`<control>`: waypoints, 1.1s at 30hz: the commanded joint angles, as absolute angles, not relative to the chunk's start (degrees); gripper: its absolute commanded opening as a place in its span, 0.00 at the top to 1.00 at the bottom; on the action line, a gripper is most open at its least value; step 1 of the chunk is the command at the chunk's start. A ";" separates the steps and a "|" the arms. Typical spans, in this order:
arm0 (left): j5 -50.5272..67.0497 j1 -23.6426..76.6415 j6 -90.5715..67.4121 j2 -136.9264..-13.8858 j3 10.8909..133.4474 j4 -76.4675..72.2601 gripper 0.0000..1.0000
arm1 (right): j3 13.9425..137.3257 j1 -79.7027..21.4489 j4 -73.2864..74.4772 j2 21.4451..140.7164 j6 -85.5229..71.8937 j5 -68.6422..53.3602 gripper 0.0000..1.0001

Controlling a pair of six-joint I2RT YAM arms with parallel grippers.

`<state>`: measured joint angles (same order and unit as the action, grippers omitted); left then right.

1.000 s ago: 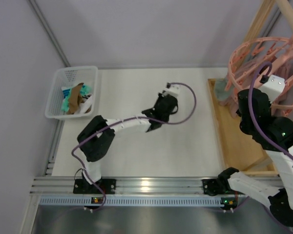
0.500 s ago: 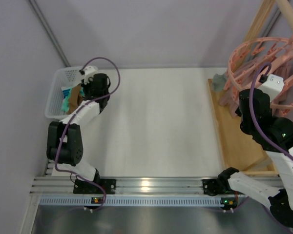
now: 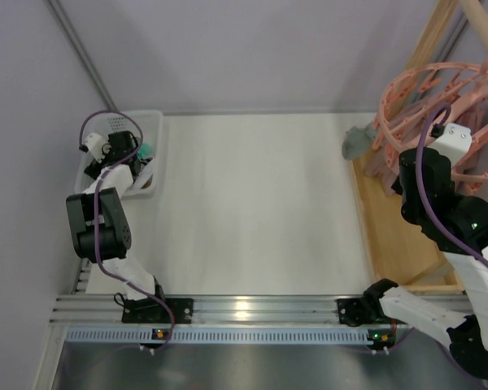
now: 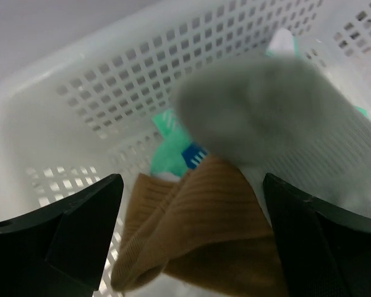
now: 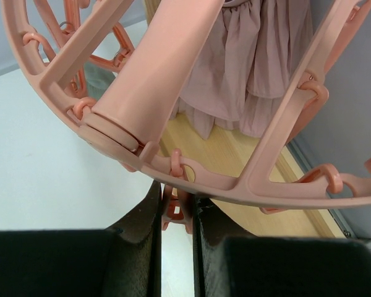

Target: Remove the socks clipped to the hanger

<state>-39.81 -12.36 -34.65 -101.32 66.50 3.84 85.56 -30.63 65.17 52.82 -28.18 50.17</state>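
Note:
My left gripper [image 3: 132,154] hangs open over the white basket [image 3: 152,122] at the far left. In the left wrist view its fingers [image 4: 86,210] stand wide apart, touching nothing. Between them lie a brown sock [image 4: 198,216] and a mint-green sock [image 4: 173,139] with a blue patch. A blurred grey sock [image 4: 266,108] is above them, free of the fingers. The salmon-pink hanger [image 3: 427,93] hangs at the far right, a grey sock [image 3: 356,142] dangling at its left rim. My right gripper [image 5: 176,201] is shut on one hanger clip [image 5: 175,207] under the ring [image 5: 247,179].
A wooden frame with a flat base [image 3: 394,236] stands under the hanger at the right edge. A pale pink pleated cloth [image 5: 260,74] hangs behind the ring. The basket's perforated wall [image 4: 111,93] surrounds the left gripper. A grey wall runs along the back.
The left arm swung from the table's middle to the basket, and its gripper has opened, with the grey sock now loose. The sock on the hanger swayed left. The right arm stayed put.

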 commanded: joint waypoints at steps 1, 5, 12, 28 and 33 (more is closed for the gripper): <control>-37.16 -10.20 -43.59 -93.80 63.82 5.36 0.02 | 86.40 -30.94 65.30 52.82 -28.12 49.04 1.00; -44.90 -3.71 -43.68 -85.27 59.68 5.10 0.02 | 86.92 -30.94 66.18 52.82 -28.92 47.55 1.00; -54.13 15.76 -41.50 -71.12 56.25 5.19 0.01 | 88.15 -30.94 68.55 52.30 -29.70 47.72 1.00; 17.72 47.81 -14.41 -99.92 74.87 -35.06 0.01 | 89.56 -30.85 76.01 46.23 -29.97 41.57 0.99; 20.74 50.71 -12.92 -110.29 85.85 -36.21 0.01 | 89.65 -30.94 77.34 44.39 -29.53 40.52 0.98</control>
<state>12.97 49.76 -15.25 -107.37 79.66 -28.51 88.55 -30.63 72.27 45.25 -30.06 43.20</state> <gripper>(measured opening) 0.985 0.121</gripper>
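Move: The last grey sock hangs from the pink hanger's rim, some 74 cm to the left hand's right, about level with it fore and aft and roughly 17 cm above. The hanger's middle is about 23 cm to the right of that sock and 9 cm higher, some 3 cm nearer the bases. The white basket around the left fingers centres about 4 cm ahead and 3 cm right. From the right hand, the sock lies about 18 cm ahead, 8 cm left and 9 cm lower. Rightward in a long, fast sweep of nearly 70 cm, the left hand rises about 15 cm out of the basket and eases back some 9 cm, towards the hanging grey sock. Its wrist swings roughly 120 degrees clockwise and lifts the fingers, still wide open, to level, pointing right and forward. Later the right hand, still gripping the hanger's rim, draws back a little. ##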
